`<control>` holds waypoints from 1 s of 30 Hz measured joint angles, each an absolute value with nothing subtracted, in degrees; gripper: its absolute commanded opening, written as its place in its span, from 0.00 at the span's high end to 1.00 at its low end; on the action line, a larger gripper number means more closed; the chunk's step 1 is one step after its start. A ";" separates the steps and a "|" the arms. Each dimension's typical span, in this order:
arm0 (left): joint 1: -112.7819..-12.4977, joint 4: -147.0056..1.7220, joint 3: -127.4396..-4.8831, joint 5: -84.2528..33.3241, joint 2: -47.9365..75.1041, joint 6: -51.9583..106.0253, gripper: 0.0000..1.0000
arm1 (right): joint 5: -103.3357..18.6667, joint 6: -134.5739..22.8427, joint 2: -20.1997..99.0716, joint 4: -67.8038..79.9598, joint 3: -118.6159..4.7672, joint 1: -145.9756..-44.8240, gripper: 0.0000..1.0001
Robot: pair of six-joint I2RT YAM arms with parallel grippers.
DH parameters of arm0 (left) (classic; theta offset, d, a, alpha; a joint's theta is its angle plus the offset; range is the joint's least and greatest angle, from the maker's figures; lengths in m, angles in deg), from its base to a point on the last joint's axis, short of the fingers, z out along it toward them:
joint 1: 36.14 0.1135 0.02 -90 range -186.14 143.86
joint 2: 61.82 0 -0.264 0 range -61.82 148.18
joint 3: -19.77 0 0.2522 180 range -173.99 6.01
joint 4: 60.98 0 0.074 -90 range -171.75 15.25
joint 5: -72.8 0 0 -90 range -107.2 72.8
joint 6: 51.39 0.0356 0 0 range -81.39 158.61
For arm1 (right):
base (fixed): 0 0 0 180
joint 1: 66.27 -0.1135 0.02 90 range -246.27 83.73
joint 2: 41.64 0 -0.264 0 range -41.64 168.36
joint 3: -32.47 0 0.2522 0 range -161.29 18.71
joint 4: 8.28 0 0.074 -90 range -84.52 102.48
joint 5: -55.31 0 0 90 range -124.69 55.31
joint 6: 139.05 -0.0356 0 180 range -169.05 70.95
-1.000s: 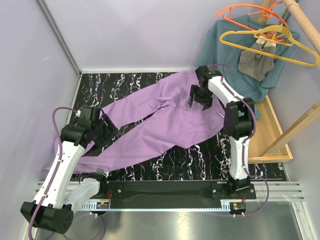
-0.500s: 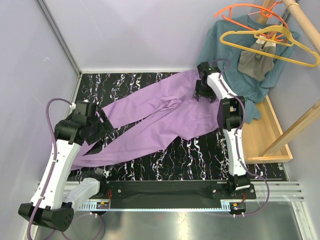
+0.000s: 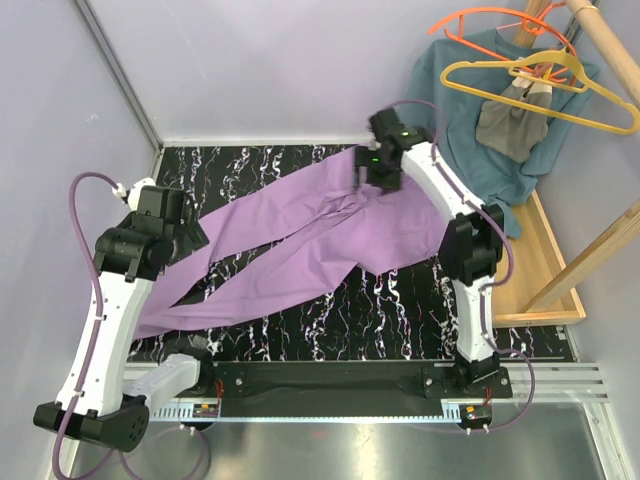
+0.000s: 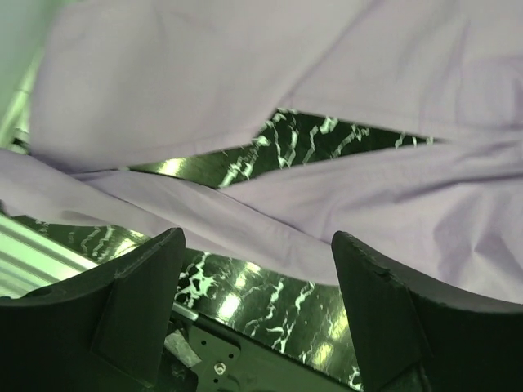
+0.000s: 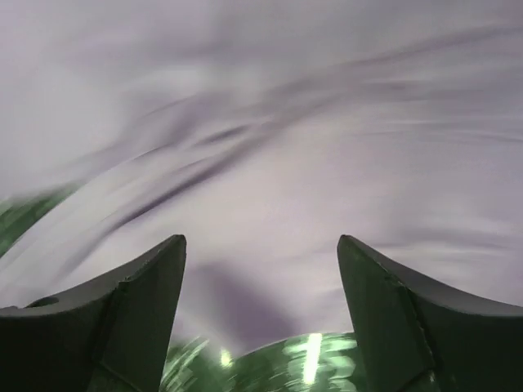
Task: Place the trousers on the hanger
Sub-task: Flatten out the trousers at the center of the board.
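Observation:
The lilac trousers [image 3: 300, 240] lie spread on the black marbled table [image 3: 400, 320], waist end at the back right, legs running to the front left. The left gripper [image 3: 188, 238] hovers open over the legs; in its wrist view the two legs [image 4: 392, 204] part over a strip of table, and nothing is between the fingers of the gripper [image 4: 257, 237]. Over the trousers' upper part hangs the right gripper [image 3: 375, 178], open, with blurred lilac cloth [image 5: 270, 147] beyond the gripper [image 5: 261, 238]. The yellow hanger [image 3: 450, 72] hangs at the back right, apart from both grippers.
A teal shirt [image 3: 470, 150], a small grey garment [image 3: 512, 125] and an orange hanger [image 3: 480, 14] hang on the wooden rack [image 3: 545, 285] at the right. Pale walls close in the table at the back and left. The arms' base rail [image 3: 330, 385] runs along the near edge.
The right gripper has moved left and back along the trousers. The left gripper has risen and drawn back left, opening wider. The legs now lie straighter and narrower.

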State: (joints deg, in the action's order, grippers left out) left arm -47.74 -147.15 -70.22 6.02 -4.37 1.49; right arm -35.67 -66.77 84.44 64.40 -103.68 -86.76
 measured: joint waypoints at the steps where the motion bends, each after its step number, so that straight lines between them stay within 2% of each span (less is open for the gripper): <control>1: -47.74 -147.71 -71.38 7.35 -4.33 1.16 0.21 | -40.39 -66.98 81.64 62.76 -102.48 -90.39 0.18; 4: -47.65 -148.17 -73.47 8.66 -5.20 1.38 0.22 | -54.05 -68.21 77.99 57.12 -101.84 -100.91 0.20; 8: -47.54 -144.70 -72.97 3.40 -10.78 3.26 0.23 | -67.82 -69.85 82.45 53.29 -105.95 -112.12 0.22; 11: -47.54 -141.27 -70.85 -2.15 -17.18 3.17 0.24 | -73.46 -71.62 89.57 51.61 -110.80 -116.12 0.27; 15: -47.54 -140.83 -69.21 -7.79 -22.77 2.12 0.26 | -78.99 -76.97 96.59 46.37 -111.39 -117.84 0.36; 23: -47.54 -142.99 -68.93 -11.03 -24.02 0.64 0.26 | -80.60 -82.04 107.85 43.39 -118.65 -122.11 0.37; 30: -47.54 -145.25 -69.19 -11.03 -24.02 0.66 0.26 | -77.24 -79.88 108.24 44.60 -114.54 -126.87 0.41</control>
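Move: My right hand, empty and about 12 cm above the cloth, heads for the near trouser leg's lower part, some 40 cm to its left and 31 cm back. The crotch fold lies about 12 cm left and 6 cm back of that hand, and the far leg about 42 cm left and 13 cm back. From my raised left hand, the same near-leg part lies some 8 cm right, 5 cm back and 25 cm below. I sweep my empty right hand left and back, about 38 and 30 cm, rising first over the trousers and then sinking some 15 cm towards the near leg, turning it counter-clockwise and partly closing the fingers. My open left hand lifts and draws back, about 5 cm each, and shifts slightly right, its fingers tilting up. ##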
